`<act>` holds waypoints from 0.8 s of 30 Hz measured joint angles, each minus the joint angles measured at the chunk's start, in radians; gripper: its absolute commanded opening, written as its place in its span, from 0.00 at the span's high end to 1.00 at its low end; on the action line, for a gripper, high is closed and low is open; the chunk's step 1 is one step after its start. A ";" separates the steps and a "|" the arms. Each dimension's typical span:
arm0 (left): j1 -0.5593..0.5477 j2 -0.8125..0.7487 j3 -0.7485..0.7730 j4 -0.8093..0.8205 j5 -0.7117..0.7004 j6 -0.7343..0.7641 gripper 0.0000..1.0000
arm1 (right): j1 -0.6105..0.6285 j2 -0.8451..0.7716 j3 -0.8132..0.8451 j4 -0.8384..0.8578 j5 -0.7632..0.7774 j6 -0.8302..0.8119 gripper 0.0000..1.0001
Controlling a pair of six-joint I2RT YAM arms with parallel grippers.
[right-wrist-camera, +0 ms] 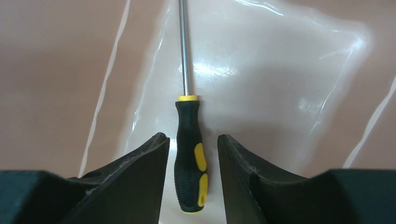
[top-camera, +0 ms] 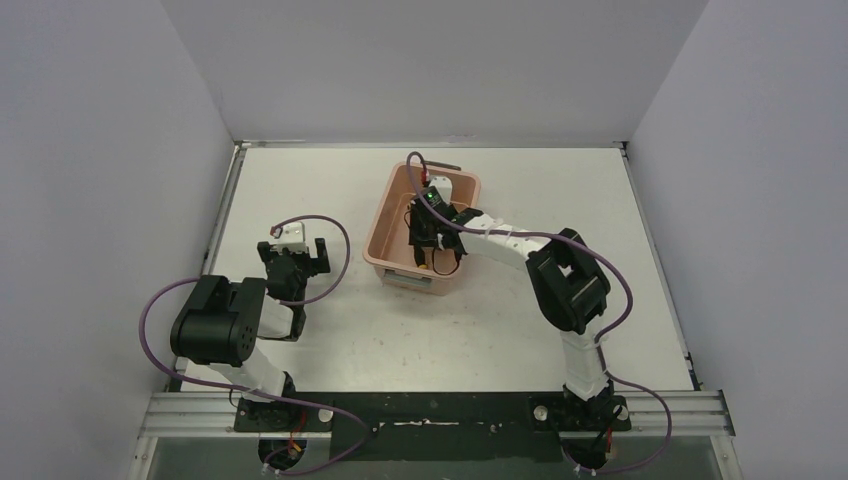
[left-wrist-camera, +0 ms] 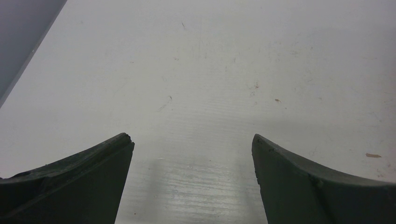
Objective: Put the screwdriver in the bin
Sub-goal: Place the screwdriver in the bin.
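Observation:
The screwdriver [right-wrist-camera: 189, 154], with its black-and-yellow handle and thin metal shaft, lies on the floor of the salmon-pink bin [right-wrist-camera: 280, 70]. My right gripper [right-wrist-camera: 193, 137] hangs inside the bin [top-camera: 385, 215], fingers straddling the handle. It is open, with a thin gap showing on each side of the handle. In the top view the right gripper [top-camera: 432, 245] reaches down into the bin near its front wall, and the screwdriver is partly hidden under it. My left gripper [top-camera: 300, 250] rests low over the table at the left, open [left-wrist-camera: 192, 140] and empty.
The bin stands mid-table, slightly toward the back. Grey walls close in the table on the left, right and back. A purple cable [top-camera: 340, 240] loops off the left wrist. The white tabletop [left-wrist-camera: 210, 70] below the left gripper shows small scuffs.

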 measured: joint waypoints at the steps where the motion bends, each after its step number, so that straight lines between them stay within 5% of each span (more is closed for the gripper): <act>1: 0.000 0.000 0.000 0.000 0.000 0.000 0.03 | 0.000 0.000 0.004 0.000 0.002 -0.002 0.56; 10: 0.000 0.000 0.000 0.000 0.000 0.000 0.03 | 0.004 -0.031 0.017 -0.032 0.027 -0.037 0.50; 13: 0.000 0.000 0.000 0.000 0.000 0.000 0.03 | 0.008 -0.077 0.022 -0.050 0.044 -0.057 0.31; 14: 0.000 0.000 0.000 0.000 0.000 0.000 0.03 | 0.008 -0.097 0.027 -0.054 0.048 -0.068 0.09; 15: 0.000 0.000 0.000 0.000 0.000 0.000 0.03 | 0.009 -0.119 0.033 -0.056 0.051 -0.077 0.01; 24: 0.000 0.000 0.000 0.000 0.000 0.000 0.03 | 0.006 -0.314 0.084 -0.060 0.088 -0.160 0.00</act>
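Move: Inside the bin, the right hand hovers low over the released screwdriver, whose middle is about 2 cm ahead, 1 cm left and 2 cm below. The bin's middle is some 4 cm ahead and 3 cm above; its near handle is about 7 cm back, 3 cm left, and its far handle roughly 15 cm ahead, 4 cm right, both about 8 cm above. From the left hand the screwdriver lies about 24 cm right, 1 cm ahead and a few cm lower. Easing off slowly at first, the right hand then climbs quickly, about 18 cm almost straight up, away from the screwdriver and clear of the bin's rim. The fingers spread from less than half open to fully open, and the wrist tips back some 20 degrees so that they point more forward and less down. ##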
